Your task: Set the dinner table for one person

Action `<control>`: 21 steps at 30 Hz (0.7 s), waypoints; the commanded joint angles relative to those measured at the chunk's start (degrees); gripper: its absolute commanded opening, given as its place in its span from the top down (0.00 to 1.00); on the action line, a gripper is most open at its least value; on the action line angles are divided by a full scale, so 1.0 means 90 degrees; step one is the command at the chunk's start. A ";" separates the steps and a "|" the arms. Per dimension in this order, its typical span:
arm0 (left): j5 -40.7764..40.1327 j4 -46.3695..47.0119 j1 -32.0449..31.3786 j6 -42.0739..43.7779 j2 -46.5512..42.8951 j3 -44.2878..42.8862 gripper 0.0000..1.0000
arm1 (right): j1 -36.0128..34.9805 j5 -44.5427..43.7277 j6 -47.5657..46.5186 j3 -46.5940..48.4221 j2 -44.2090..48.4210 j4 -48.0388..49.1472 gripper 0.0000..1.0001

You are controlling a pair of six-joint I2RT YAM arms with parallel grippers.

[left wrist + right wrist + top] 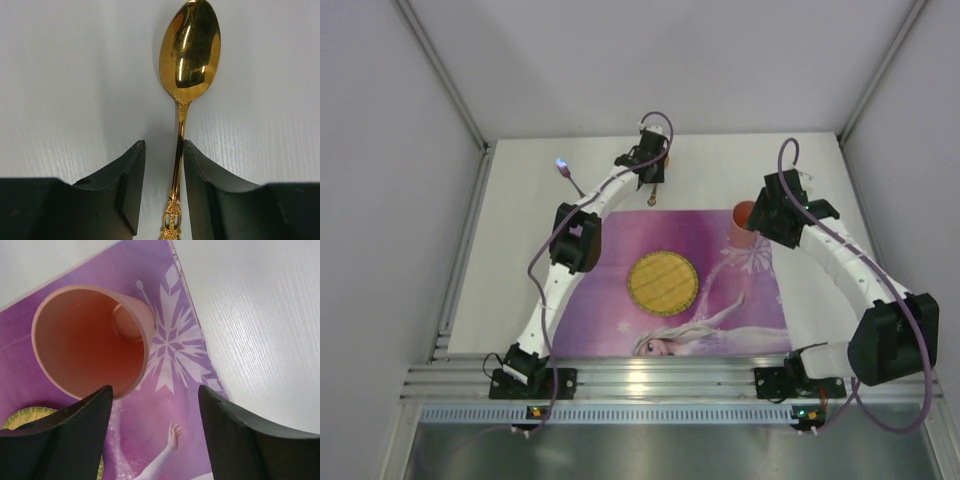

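Note:
A gold spoon (191, 50) lies flat on the white dinner table (60, 75), just beyond the placemat's far edge. My left gripper (164, 150) straddles its thin handle. The right finger (205, 175) touches the handle and a gap remains on the left side, so the gripper is open. From above, the left gripper (653, 185) stands over the spoon (652, 200). A pink cup (90, 345) stands upright on the purple placemat (165, 415). My right gripper (155, 400) is open just in front of the cup, with nothing between its fingers.
A round yellow woven plate (662, 282) sits in the middle of the placemat (610, 310). The cup (744, 214) is at the placemat's far right corner under the right gripper (760, 225). A silver rail (650, 378) runs along the near edge. Grey walls enclose the table (520, 250).

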State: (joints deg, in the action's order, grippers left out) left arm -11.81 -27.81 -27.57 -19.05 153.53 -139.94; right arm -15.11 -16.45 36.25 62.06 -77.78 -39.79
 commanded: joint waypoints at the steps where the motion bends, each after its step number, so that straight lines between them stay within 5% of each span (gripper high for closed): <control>1: -0.0269 -0.0629 -0.0130 0.0387 0.0216 -0.0213 0.59 | 0.0214 0.0069 0.0083 0.0360 0.0341 -0.0461 0.29; 8: -0.0561 -0.0845 -0.0315 0.0681 0.0002 0.0655 0.78 | 0.0478 0.0304 0.0094 0.0545 0.0614 -0.0881 0.28; 16: -0.0768 -0.1783 -0.0296 0.0407 0.0109 0.0578 0.84 | 0.0673 0.0431 0.0015 0.0331 0.0995 -0.1067 0.28; 18: -0.0670 -0.1783 -0.0237 0.0398 0.0138 0.0539 1.00 | 0.0673 0.0470 -0.0043 0.0321 0.1054 -0.1077 0.29; 21: -0.0514 -0.1763 -0.0150 0.0262 0.0187 0.0422 1.00 | 0.0673 0.0558 -0.0111 0.0437 0.1093 -0.1087 0.28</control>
State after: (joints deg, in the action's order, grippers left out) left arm -18.70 -30.52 -30.37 -15.38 152.38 -137.64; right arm -9.82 -12.49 36.29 64.27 -69.56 -48.21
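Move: The spoon's handle already lies between the left hand's half-open fingers. The spoon's middle is level with them, 1 cm right and 1 cm below. The fork is about 25 cm to its left, and the yellow plate some 32 cm back and 1 cm right. From the right hand, the pink cup it has just released stands roughly 7 cm ahead, 5 cm left and 6 cm below. The spoon is some 27 cm ahead and 27 cm left, 11 cm down. Low over the table, the left fingers shut on the spoon's handle, just behind the bowl's neck, and pinch it. Meanwhile that hand eases back about 2 cm along the handle's direction, sinks slightly and rolls its left side up some 10 degrees. The right hand, fingers staying open, draws away from the cup, upward, back and to the right, about 5 cm in all. ##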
